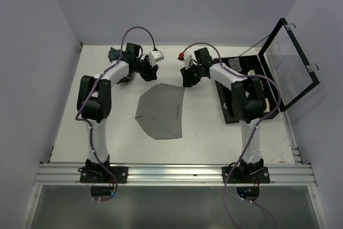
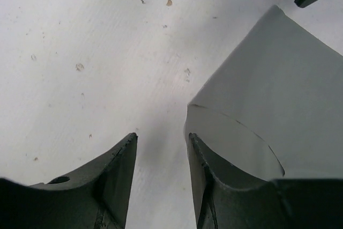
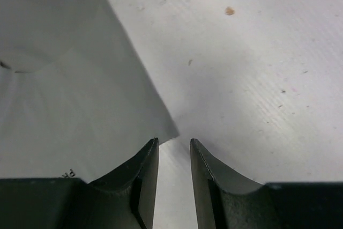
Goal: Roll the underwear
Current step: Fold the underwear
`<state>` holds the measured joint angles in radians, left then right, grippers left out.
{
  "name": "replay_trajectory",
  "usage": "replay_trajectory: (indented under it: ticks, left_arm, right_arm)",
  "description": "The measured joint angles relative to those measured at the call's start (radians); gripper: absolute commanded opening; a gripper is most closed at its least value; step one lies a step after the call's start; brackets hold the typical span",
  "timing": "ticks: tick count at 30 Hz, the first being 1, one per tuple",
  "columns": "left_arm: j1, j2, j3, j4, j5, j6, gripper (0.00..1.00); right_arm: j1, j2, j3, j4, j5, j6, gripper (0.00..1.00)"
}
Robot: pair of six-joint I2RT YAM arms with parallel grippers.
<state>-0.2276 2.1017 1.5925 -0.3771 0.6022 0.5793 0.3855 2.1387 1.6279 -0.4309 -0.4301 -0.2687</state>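
Grey underwear [image 1: 162, 111] lies flat in the middle of the white table, its straight waistband side toward the right. My left gripper [image 1: 151, 72] hovers by the garment's far left corner. In the left wrist view the underwear [image 2: 278, 100] lies to the right, its corner just past the right fingertip, and the left gripper [image 2: 161, 137] stands open over bare table. My right gripper [image 1: 188, 82] is at the far right corner. In the right wrist view the underwear [image 3: 64, 95] fills the left, and the right gripper [image 3: 174, 141] is open, nothing between its fingers.
A black case [image 1: 252, 87] with a raised clear lid [image 1: 292, 65] stands at the right, partly under the right arm. A dark patterned cloth [image 1: 115, 54] lies at the far left behind the left arm. The white table [image 1: 214, 132] ends at the metal rail [image 1: 171, 174] in front.
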Motion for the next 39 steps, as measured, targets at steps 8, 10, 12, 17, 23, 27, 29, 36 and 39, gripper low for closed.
replay_trajectory:
  ticks: [8, 10, 12, 17, 23, 27, 29, 36, 39]
  left_arm:
    - [-0.049, 0.098, 0.053, 0.006, -0.003, -0.023, 0.50]
    - [-0.056, 0.109, 0.055, 0.005, -0.003, -0.022, 0.50]
    - [-0.061, 0.117, 0.057, 0.003, -0.003, -0.021, 0.50]
    - [-0.064, 0.143, 0.071, -0.006, -0.006, -0.018, 0.49]
    - [-0.064, 0.148, 0.074, -0.009, -0.024, -0.007, 0.42]
    - [-0.060, 0.150, 0.081, -0.025, -0.031, 0.009, 0.29]
    - [-0.060, 0.150, 0.082, -0.032, -0.030, 0.016, 0.22]
    - [-0.060, 0.150, 0.081, -0.052, 0.002, 0.027, 0.07]
    - [-0.060, 0.149, 0.077, -0.057, 0.019, 0.031, 0.00]
  right_arm:
    - [-0.018, 0.072, 0.061, -0.001, 0.018, 0.007, 0.35]
    - [-0.014, 0.080, 0.061, -0.002, 0.012, 0.006, 0.35]
    - [-0.010, 0.088, 0.062, -0.006, 0.001, 0.005, 0.35]
    - [0.006, 0.124, 0.119, -0.049, -0.010, -0.016, 0.34]
    - [0.034, 0.182, 0.226, -0.133, 0.000, -0.056, 0.29]
    - [0.039, 0.207, 0.278, -0.186, 0.019, -0.077, 0.21]
    - [0.039, 0.210, 0.286, -0.200, 0.020, -0.089, 0.19]
    - [0.037, 0.210, 0.283, -0.213, 0.002, -0.113, 0.08]
    - [0.035, 0.209, 0.277, -0.212, -0.016, -0.116, 0.00]
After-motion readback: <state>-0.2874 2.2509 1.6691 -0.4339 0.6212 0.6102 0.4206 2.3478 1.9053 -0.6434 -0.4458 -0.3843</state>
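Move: The underwear lies flat with its waistband along the right side. Its far left corner is about 3 cm right of my left hand, 1 cm nearer me and 5 cm below. The far right corner, the waistband's end, is some 2 cm left of my right hand, 1 cm farther out and 3 cm down. The striped cloth sits roughly 12 cm left of my left hand and 9 cm ahead. The black box's middle is about 24 cm right of my right hand, nearly level with it. I lower my left hand about 5 cm while shifting it 3 cm right onto the underwear's far left corner. My right hand sinks some 3 cm, first edging forward, then left, to the waistband's far end. With both down at the table, I close the half-open left fingers and the less open right ones nearly shut, pinching a corner in each. ##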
